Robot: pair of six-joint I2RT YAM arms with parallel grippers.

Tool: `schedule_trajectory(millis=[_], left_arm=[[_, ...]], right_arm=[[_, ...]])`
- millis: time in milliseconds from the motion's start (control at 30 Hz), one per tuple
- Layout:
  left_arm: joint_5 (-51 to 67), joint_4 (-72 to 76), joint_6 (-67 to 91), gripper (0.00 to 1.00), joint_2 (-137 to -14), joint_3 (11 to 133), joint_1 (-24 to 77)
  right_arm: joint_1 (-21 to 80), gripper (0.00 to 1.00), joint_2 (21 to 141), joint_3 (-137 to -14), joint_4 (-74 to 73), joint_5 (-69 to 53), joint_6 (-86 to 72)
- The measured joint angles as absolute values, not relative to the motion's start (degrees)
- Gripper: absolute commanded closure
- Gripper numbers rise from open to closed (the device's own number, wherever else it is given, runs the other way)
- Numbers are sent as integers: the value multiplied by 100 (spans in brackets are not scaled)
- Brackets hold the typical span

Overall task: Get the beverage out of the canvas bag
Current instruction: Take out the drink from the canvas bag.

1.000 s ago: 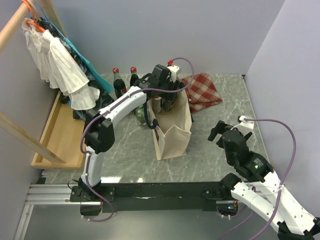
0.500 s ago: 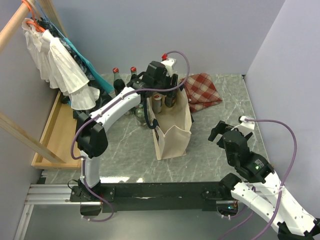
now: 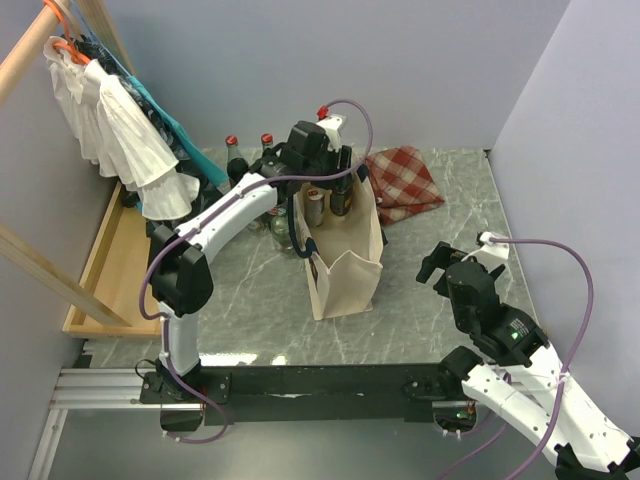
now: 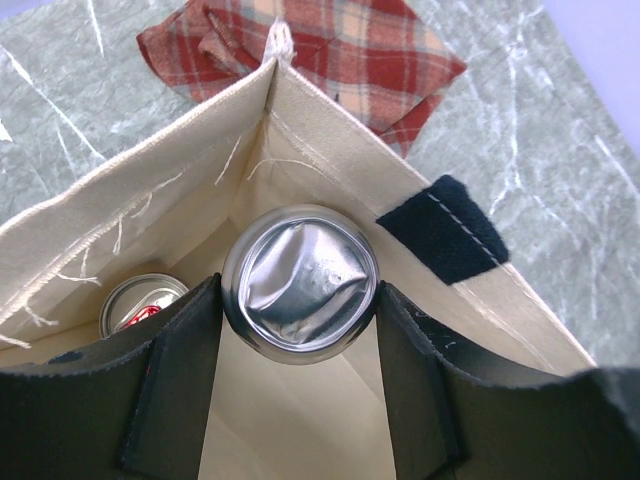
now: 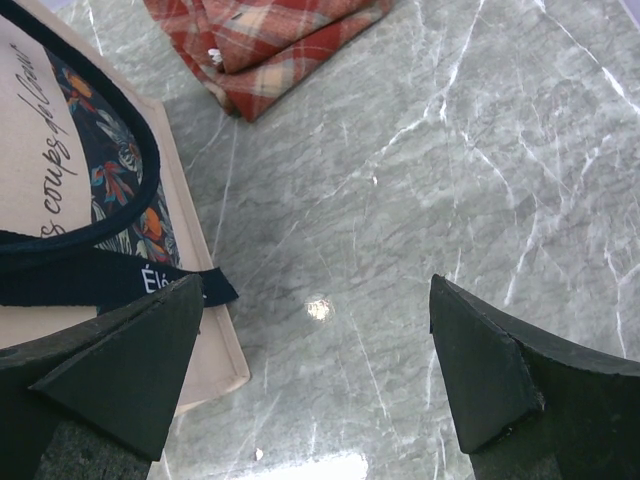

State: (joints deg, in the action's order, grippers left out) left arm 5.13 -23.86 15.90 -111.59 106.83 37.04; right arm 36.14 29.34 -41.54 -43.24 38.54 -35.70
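Note:
The cream canvas bag (image 3: pixel 348 268) stands upright mid-table with its navy handles. My left gripper (image 3: pixel 335 192) is over the bag's far end, shut on a dark beverage can (image 4: pixel 299 283); its round end faces the left wrist camera and both fingers (image 4: pixel 180 370) press its sides. A second can (image 4: pixel 138 305) stands lower inside the bag, beside its wall (image 4: pixel 150 195). My right gripper (image 3: pixel 441 262) is open and empty over bare table to the right of the bag, whose printed side (image 5: pixel 60 190) shows in the right wrist view.
A red checked cloth (image 3: pixel 405 183) lies behind and right of the bag. Two red-capped bottles (image 3: pixel 232 160) stand at the back left, with a glass jar (image 3: pixel 280 228) beside the bag. A wooden tray (image 3: pixel 115 270) and hanging clothes (image 3: pixel 110 120) fill the left side.
My left gripper has risen and shifted slightly left and back with the can in it. The right arm has not moved.

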Motion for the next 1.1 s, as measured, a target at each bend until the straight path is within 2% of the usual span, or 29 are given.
schedule_trajectory(millis=[1100], left_arm=[[1570,-3579,1422,99,-11017,11714,3614]], right_arm=[[3614,0,2906,-4154,-4320,3809,-3548]])
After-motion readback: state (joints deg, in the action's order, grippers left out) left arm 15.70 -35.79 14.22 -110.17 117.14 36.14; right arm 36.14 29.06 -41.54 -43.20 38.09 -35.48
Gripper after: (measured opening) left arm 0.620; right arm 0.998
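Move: The left hand already holds the tall dark can upright inside the canvas bag, by its right side near the far corner. The clear bottle in the unpacked group outside the bag stands about 13 cm left of this hand, 7 cm back and 8 cm below; the red can, still in the bag, is some 6 cm left, 1 cm back and 12 cm below. The clear bottle lies about 33 cm left of the right hand, 11 cm ahead and 4 cm below. The left hand keeps its unchanged pinch around the top of the tall dark can and raises it steadily from the bag by about 5 cm, easing to a stop at the top. As it climbs it also draws back 3 to 4 cm, away from the bag's far corner, while the wrist swings some 10 degrees clockwise and the fingers stay closed on the can. ##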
